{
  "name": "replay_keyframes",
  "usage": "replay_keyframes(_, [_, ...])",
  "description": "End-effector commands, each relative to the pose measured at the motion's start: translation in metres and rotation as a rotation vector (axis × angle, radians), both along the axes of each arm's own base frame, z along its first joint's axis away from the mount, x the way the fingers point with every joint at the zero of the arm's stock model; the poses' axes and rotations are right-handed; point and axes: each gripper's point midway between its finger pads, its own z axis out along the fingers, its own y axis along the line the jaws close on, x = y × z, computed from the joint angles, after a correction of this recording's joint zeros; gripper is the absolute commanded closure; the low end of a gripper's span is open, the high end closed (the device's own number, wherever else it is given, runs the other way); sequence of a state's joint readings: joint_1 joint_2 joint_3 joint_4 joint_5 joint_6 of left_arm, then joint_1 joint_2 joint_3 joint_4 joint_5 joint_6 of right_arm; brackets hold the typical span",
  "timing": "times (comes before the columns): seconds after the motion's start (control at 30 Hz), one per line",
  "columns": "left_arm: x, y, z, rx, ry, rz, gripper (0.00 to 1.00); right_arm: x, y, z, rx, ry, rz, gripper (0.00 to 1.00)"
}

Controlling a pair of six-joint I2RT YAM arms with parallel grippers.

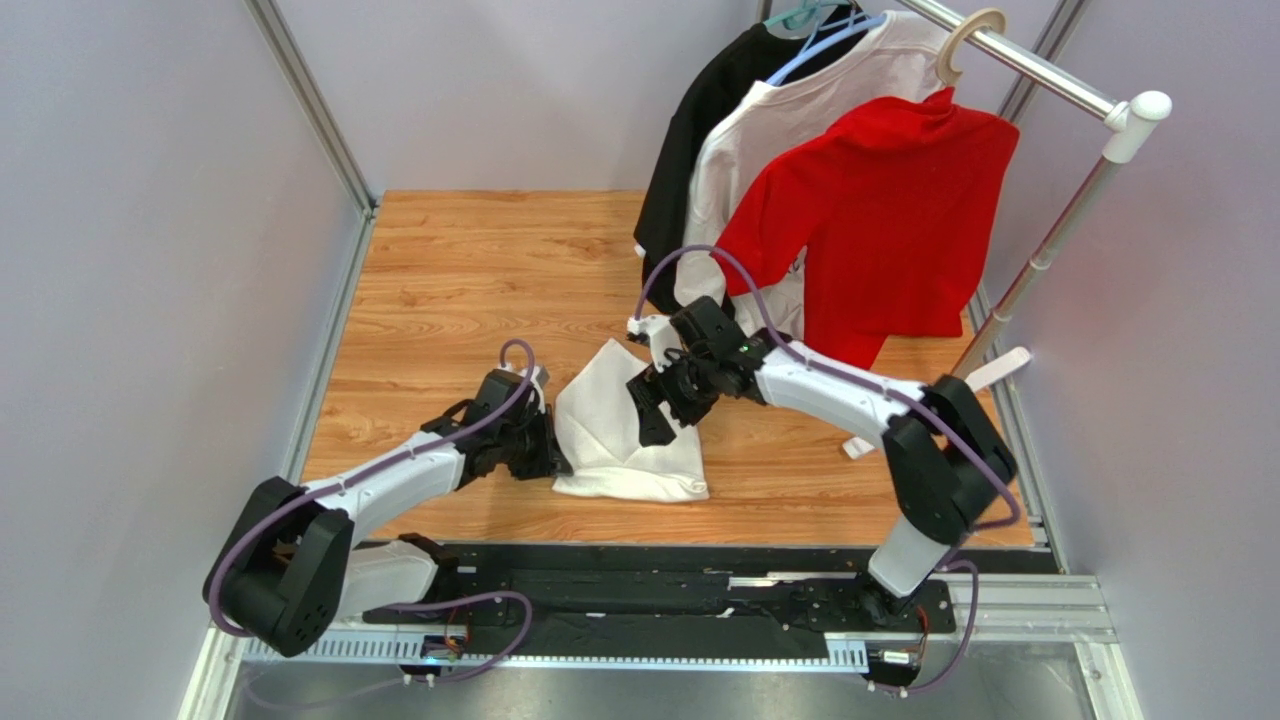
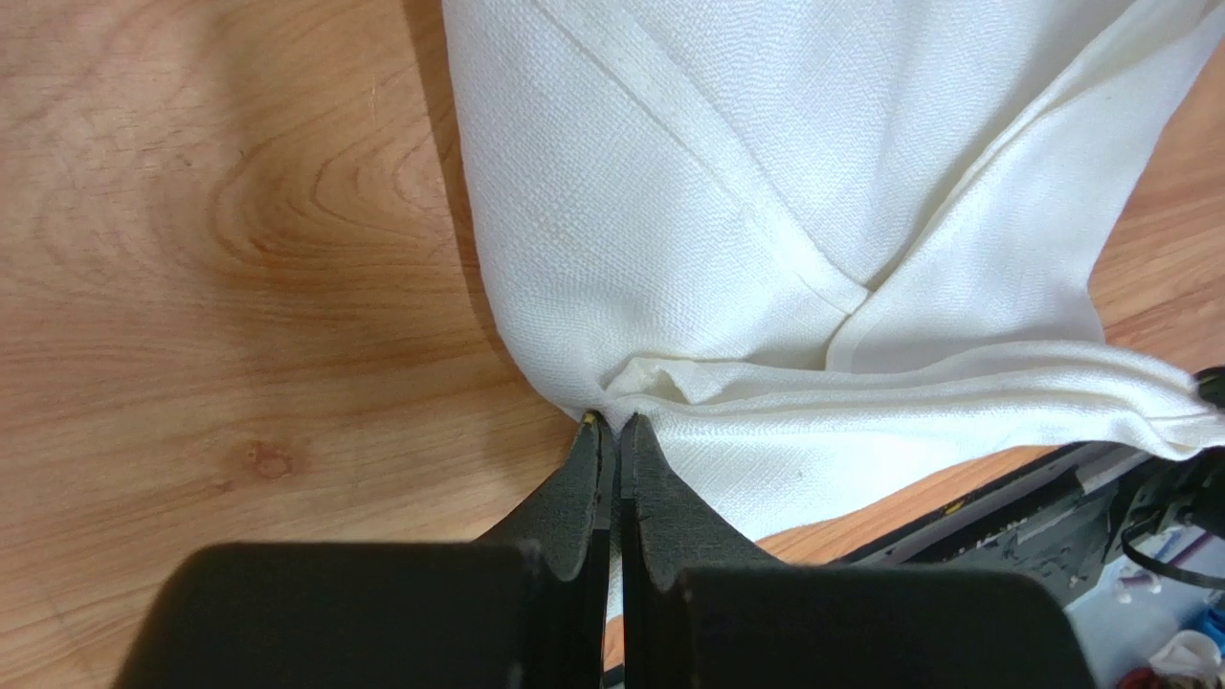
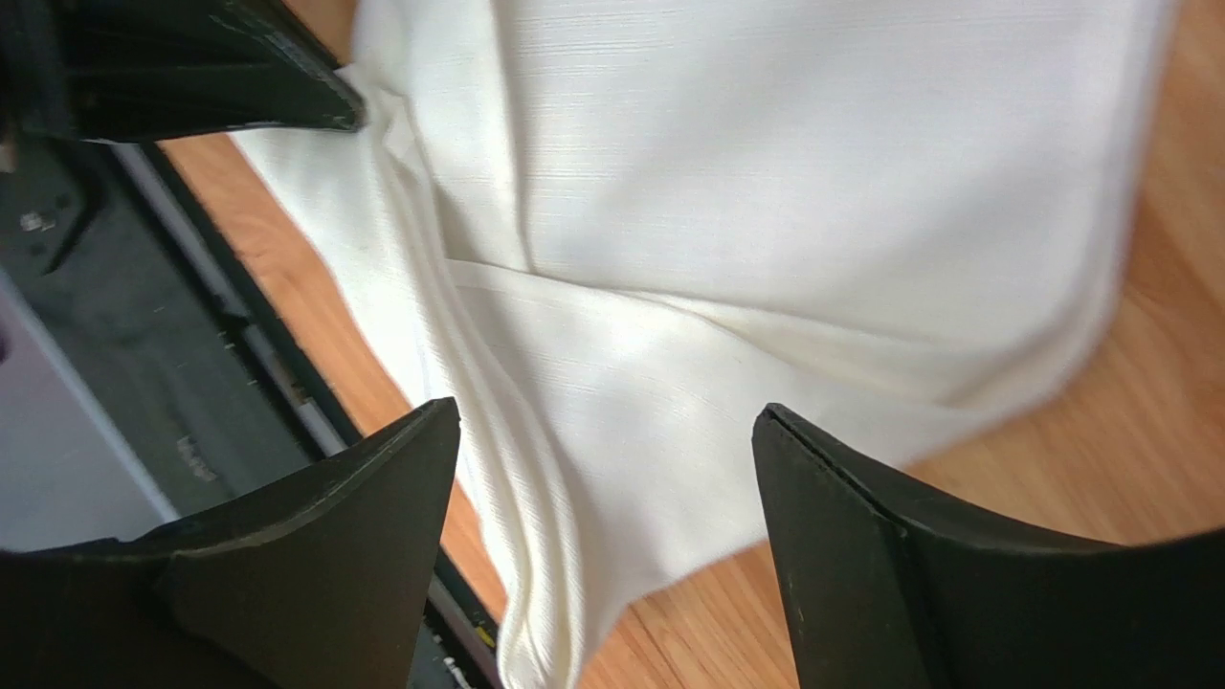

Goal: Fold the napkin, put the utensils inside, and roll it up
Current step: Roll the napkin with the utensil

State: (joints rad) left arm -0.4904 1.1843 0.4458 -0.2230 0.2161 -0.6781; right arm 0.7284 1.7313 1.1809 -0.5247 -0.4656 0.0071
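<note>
The napkin [image 1: 624,435] lies folded on the wooden table, a cream cloth with a hemmed flap crossing it [image 2: 805,172] [image 3: 748,216]. My left gripper [image 1: 544,450] is at the cloth's left edge. Its fingertips are pressed together on a bunched bit of that edge [image 2: 616,424]. My right gripper [image 1: 661,405] hovers over the napkin's right part. It is open, with fingers wide apart [image 3: 604,424], and the cloth lies below the gap untouched. No utensils are in view in any frame.
A clothes rack [image 1: 1052,240] stands at the back right with a black, a white and a red garment [image 1: 887,195] hanging over the table's far corner. The black mounting rail [image 1: 661,585] runs along the near edge, just beyond the napkin's near side.
</note>
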Motion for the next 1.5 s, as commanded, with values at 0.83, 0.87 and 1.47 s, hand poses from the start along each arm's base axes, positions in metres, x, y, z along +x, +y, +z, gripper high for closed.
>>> replay_keyframes(0.83, [-0.015, 0.003, -0.004, 0.094, 0.149, -0.133, 1.00, -0.088, 0.098, -0.006, 0.024, -0.833, 0.366, 0.51])
replay_keyframes(0.87, [-0.015, 0.002, -0.004, 0.094, 0.152, -0.134, 1.00, -0.088, 0.099, -0.008, 0.022, -0.833, 0.371, 0.52])
replay_keyframes(1.47, [-0.014, -0.001, -0.003, 0.080, 0.148, -0.148, 1.00, -0.076, 0.083, -0.056, -0.044, -0.659, 0.408, 0.58])
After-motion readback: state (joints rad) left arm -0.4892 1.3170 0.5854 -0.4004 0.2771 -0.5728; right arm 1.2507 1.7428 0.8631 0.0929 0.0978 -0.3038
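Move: The left part of the napkin's rolled near edge lies about 8 cm behind the open right hand, 7 cm to its left and 6 cm below; the napkin's middle is roughly level with that hand, 2 cm left and 6 cm down. The left gripper, shut on the roll's left end, stands about 12 cm left of the right hand and 5 cm nearer the base. From the left hand, the part of the roll aimed for lies some 3 cm back, 5 cm to its right and 1 cm lower. The right hand swings back and left across the napkin, nearly 10 cm back and 7 cm left, rising a little at first, then sinks some 7 cm and eases forward 2 to 3 cm onto the rolled near edge beside the left gripper, its wrist tilting about 40 degrees to swing the fingertips forward while the wide fingers close partway to straddle the roll. The left gripper keeps its pinch on the roll's left end, drawing back only about 1 cm and tilting slightly. ##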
